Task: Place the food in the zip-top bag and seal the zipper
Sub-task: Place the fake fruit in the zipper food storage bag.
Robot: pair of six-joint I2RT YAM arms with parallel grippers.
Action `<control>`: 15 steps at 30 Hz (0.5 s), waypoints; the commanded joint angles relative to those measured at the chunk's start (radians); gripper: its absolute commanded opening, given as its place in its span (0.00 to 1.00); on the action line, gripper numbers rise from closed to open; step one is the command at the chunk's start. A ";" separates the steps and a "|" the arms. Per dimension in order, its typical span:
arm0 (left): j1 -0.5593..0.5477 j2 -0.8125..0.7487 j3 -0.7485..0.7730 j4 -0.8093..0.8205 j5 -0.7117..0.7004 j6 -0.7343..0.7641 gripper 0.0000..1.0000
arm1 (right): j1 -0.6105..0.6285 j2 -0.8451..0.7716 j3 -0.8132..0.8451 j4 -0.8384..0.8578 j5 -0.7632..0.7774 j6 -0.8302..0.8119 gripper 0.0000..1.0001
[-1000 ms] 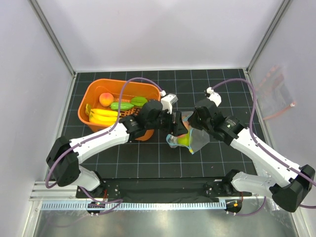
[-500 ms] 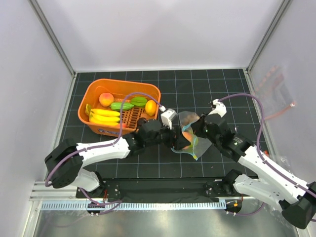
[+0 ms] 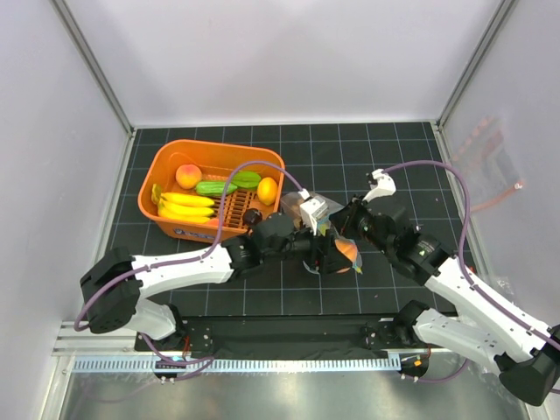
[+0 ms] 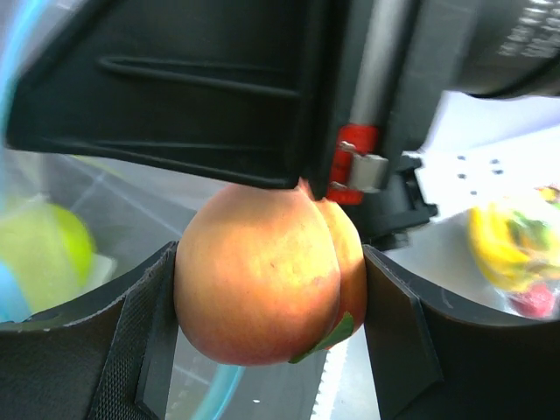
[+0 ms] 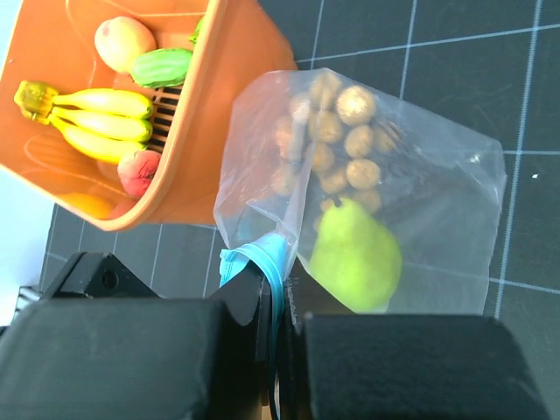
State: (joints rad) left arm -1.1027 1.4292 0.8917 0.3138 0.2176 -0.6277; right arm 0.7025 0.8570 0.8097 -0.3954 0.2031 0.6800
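Observation:
My left gripper (image 3: pixel 326 255) is shut on an orange-pink peach (image 3: pixel 347 254), well above the mat at the centre. In the left wrist view the peach (image 4: pixel 262 280) sits between my two pads (image 4: pixel 144 337), right under the black body of the right gripper. My right gripper (image 3: pixel 346 231) is shut on the teal zipper (image 5: pixel 265 255) of the clear zip-top bag (image 5: pixel 437 175). The bag holds a cluster of small brown balls (image 5: pixel 337 131) and a green pear (image 5: pixel 354 254). In the top view the bag (image 3: pixel 325 208) is mostly hidden behind the grippers.
The orange basket (image 3: pixel 156 168) at the back left holds bananas (image 3: pixel 184 206), a peach (image 3: pixel 187 175), green pieces (image 3: pixel 216 187) and a lemon (image 3: pixel 267 190). A second clear bag with a pink-red strip (image 3: pixel 490 166) hangs by the right wall.
My left gripper has moved right and toward the near edge with the peach. The right gripper has hardly moved with the bag, which is now mostly behind the grippers.

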 commanded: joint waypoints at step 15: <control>-0.005 0.126 0.140 -0.079 -0.416 0.186 0.18 | -0.001 -0.108 -0.003 0.053 -0.067 0.046 0.01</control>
State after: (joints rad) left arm -1.1069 1.5124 0.9607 0.1791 -0.1406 -0.4873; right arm 0.7025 0.7586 0.7975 -0.3904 0.1669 0.7036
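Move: Held in the left fingers, the peach is to go into the bag's mouth, roughly 5 cm ahead, 2 cm left and 4 cm below that hand. The right fingers, shut on the blue zipper rim, have the mouth's middle about 1 cm back, 2 cm left and 5 cm below. From the left hand, the pear inside lies some 7 cm ahead, 5 cm left and 10 cm down; the orange basket is about 15 cm ahead, 32 cm left. Pushing the held peach in under the blue rim, the left hand goes forward about 6 cm while sinking some 4 cm, its right-pointing fingers swinging counter-clockwise and dipping towards the pear, still gripping. The right hand keeps its pinch on the zipper rim and lifts it a couple of centimetres, easing slightly back. ##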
